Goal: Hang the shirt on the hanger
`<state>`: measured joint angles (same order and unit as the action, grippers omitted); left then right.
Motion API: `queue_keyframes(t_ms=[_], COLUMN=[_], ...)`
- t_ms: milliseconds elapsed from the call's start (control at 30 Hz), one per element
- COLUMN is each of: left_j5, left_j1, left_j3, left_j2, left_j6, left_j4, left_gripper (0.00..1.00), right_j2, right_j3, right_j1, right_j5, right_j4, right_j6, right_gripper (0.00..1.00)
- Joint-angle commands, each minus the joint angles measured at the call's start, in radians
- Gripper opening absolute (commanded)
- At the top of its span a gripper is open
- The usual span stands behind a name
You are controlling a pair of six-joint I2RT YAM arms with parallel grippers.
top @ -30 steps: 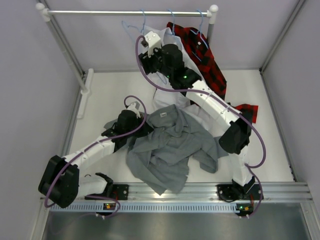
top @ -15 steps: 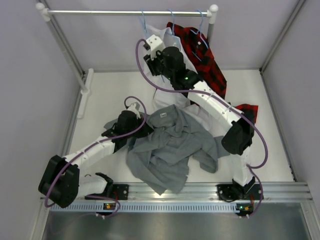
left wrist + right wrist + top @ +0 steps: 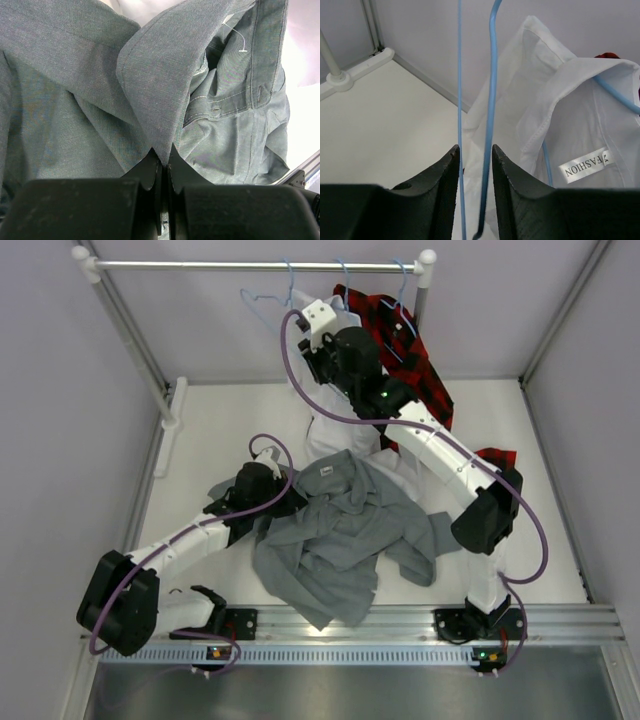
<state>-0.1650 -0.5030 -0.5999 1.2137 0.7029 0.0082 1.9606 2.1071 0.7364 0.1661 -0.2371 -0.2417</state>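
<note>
The grey shirt (image 3: 340, 540) lies crumpled on the table's middle. My left gripper (image 3: 285, 498) is at its left edge. In the left wrist view this gripper (image 3: 163, 150) is shut on a fold of the shirt (image 3: 150, 75) beside the collar. The light-blue hanger (image 3: 262, 298) hangs by its hook from the rod. My right gripper (image 3: 300, 333) reaches up to it. In the right wrist view two of the hanger's wires (image 3: 491, 75) run between the fingers of this gripper (image 3: 475, 147). Its jaws stand narrow, with a wire against each finger.
A white shirt (image 3: 330, 430) hangs on another blue hanger just right of my right gripper and trails onto the table; its label shows (image 3: 585, 167). A red-and-black plaid shirt (image 3: 410, 360) hangs further right. The rod (image 3: 200, 264) spans the back; a rack foot (image 3: 340, 80) stands at left.
My right arm has shifted up and right toward the rod, and its jaws have narrowed around the hanger wires. The hanger has swung a little left. The left arm and shirt are unchanged.
</note>
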Motion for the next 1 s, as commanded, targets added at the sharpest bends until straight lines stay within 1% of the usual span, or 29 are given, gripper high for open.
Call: queue_keyframes(t_ms=[0,267,300,367,400,567,833,967], left_j5=[-0.014,-0.008,-0.008,-0.008,-0.007,-0.001,0.001,0.005], left_j1=[0.004,0.006,0.006,0.004,0.004,0.004,0.004,0.004], left_j3=[0.005,0.005,0.005,0.005,0.005,0.009,0.008,0.009], left_j2=[-0.005,-0.013,-0.013,-0.011,-0.011,-0.017,-0.025,-0.029], left_j6=[-0.011,-0.017,-0.016,-0.016,-0.016,-0.011,-0.008,-0.011], left_j4=[0.069,0.061,0.061,0.061,0.061,0.061,0.058,0.053], left_gripper=[0.00,0.00,0.00,0.00,0.00,0.00,0.00,0.00], right_j2=[-0.037,-0.048,-0.048,-0.055,-0.057,-0.068,-0.060,-0.049], right_j3=[0.007,-0.009,-0.013,-0.018,-0.018,-0.004,0.074,0.106], right_j1=[-0.020,-0.023,-0.023,-0.023,-0.023,-0.023,-0.028,-0.032], right_j5=[0.013,-0.002,0.000,0.001,0.001,-0.011,-0.023,-0.039], right_j4=[-0.031,-0.056,-0.056,-0.056,-0.059,-0.054,-0.050,-0.018], right_j6=[0.002,0.030,0.035,0.039,0.039,0.027,0.022,0.036], right_gripper=[0.30,0.19,0.13,0.08,0.00,0.00,0.00,0.00])
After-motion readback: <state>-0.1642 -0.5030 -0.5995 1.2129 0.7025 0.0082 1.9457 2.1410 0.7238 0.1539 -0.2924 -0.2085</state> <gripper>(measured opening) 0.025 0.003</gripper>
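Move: The near wire of the empty blue hanger already runs between the right hand's open fingers, level with them and about 1 cm right of their midpoint. Its hook hangs on the rail roughly 13 cm ahead, 5 cm left and 17 cm above. The white shirt's collar is some 12 cm ahead, 7 cm right and slightly below; the grey shirt's collar lies about 11 cm back, 2 cm right and 33 cm down. From the left hand the wire is around 19 cm ahead, 3 cm right and 28 cm up. The right fingers shut fully on the hanger's near wire and pinch it, the hand sinking about 1.5 cm beside the wire as they close and easing roughly 1 cm right towards it. Once shut, they keep their grip while the hand climbs again by some 2.5 cm, its wrist tipping down only a few degrees and back. ##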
